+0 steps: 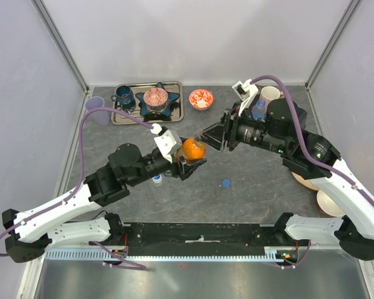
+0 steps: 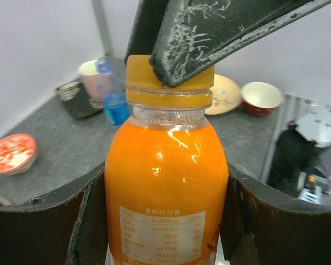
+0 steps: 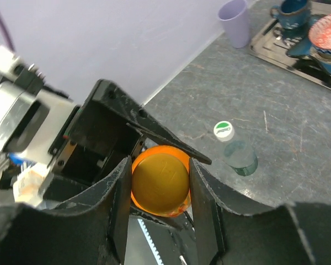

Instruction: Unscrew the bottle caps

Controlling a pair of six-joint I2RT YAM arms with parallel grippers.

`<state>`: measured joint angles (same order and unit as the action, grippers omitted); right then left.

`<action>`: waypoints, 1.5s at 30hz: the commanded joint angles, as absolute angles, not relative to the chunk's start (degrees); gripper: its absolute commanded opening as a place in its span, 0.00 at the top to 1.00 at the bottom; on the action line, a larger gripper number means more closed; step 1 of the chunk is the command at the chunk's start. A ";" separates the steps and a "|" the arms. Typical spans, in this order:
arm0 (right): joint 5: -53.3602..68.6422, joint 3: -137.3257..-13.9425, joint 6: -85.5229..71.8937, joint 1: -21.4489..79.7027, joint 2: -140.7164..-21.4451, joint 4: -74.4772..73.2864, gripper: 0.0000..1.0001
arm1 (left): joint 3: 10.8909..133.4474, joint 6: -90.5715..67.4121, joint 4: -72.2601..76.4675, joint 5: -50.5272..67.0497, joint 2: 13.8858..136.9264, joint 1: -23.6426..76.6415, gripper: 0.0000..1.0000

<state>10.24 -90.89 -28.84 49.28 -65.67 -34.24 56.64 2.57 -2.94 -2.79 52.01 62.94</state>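
An orange bottle hangs over the middle of the table, tilted, with my left gripper shut around its body. My right gripper is shut on its orange cap, one finger on each side; those fingers cross the cap's top edge in the left wrist view. A clear bottle with a white-and-green cap stands on the table beside the left gripper. A loose blue cap lies on the table. A blue bottle stands by the pink mug.
A metal tray at the back holds a blue cup and a patterned bowl on a star dish. A red patterned bowl sits beside it and a lilac cup at the back left. A plate and a bowl lie under my right arm.
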 commanded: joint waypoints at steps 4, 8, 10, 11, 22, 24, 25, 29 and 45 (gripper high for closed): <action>25.56 -93.25 -18.20 49.39 -64.42 -32.34 1.00 | 62.49 -7.45 -3.25 28.37 50.89 60.21 0.78; 31.98 -92.82 -13.38 49.39 -62.76 -31.21 1.00 | 63.54 -12.29 -1.24 41.27 51.85 56.27 0.78; 35.67 -90.97 -12.48 49.40 -61.44 -28.32 1.00 | 63.37 -15.53 -0.18 45.51 52.20 54.59 0.78; 37.16 -90.36 -12.22 49.39 -60.22 -27.17 1.00 | 63.20 -16.69 2.26 49.09 52.38 52.93 0.78; 49.21 -86.75 -11.52 49.39 -56.43 -20.92 1.00 | 61.26 -27.67 13.08 63.10 56.51 46.94 0.78; 49.92 -86.66 -11.43 49.39 -55.81 -20.66 1.00 | 60.38 -29.61 15.46 65.91 57.13 46.15 0.78; 50.01 -86.66 -11.51 49.39 -55.72 -20.31 1.00 | 60.12 -31.27 17.64 66.53 57.39 45.88 0.78; 51.24 -87.27 -12.21 49.39 -55.20 -19.78 1.00 | 59.06 -32.26 18.89 68.03 58.27 45.27 0.78; 37.19 -85.53 -13.80 49.39 -53.79 -20.92 1.00 | 58.80 -26.46 12.22 61.00 55.46 44.47 0.77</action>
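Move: The orange bottle is already in the left fingers, its yellow cap some 6 cm above that hand and 3 cm to its right, about level fore and aft. From the left hand, the green-capped bottle stands 3 cm ahead, 9 cm left and 29 cm below. The right fingers already pinch the cap; from that hand the bottle's body is about 4 cm left and 6 cm below, and the loose blue cap some 1 cm back, 10 cm right and 40 cm below. The orange bottle and its pinched cap are carried back together about 10 cm and up a few, while the left hand turns clockwise some 50 degrees and the right counter-clockwise about 35, its fingers tipping up, to twist the cap against the neck. Both then nearly halt, and the right hand, grip kept, draws the cap up, right and slightly back, away from the bottle. ##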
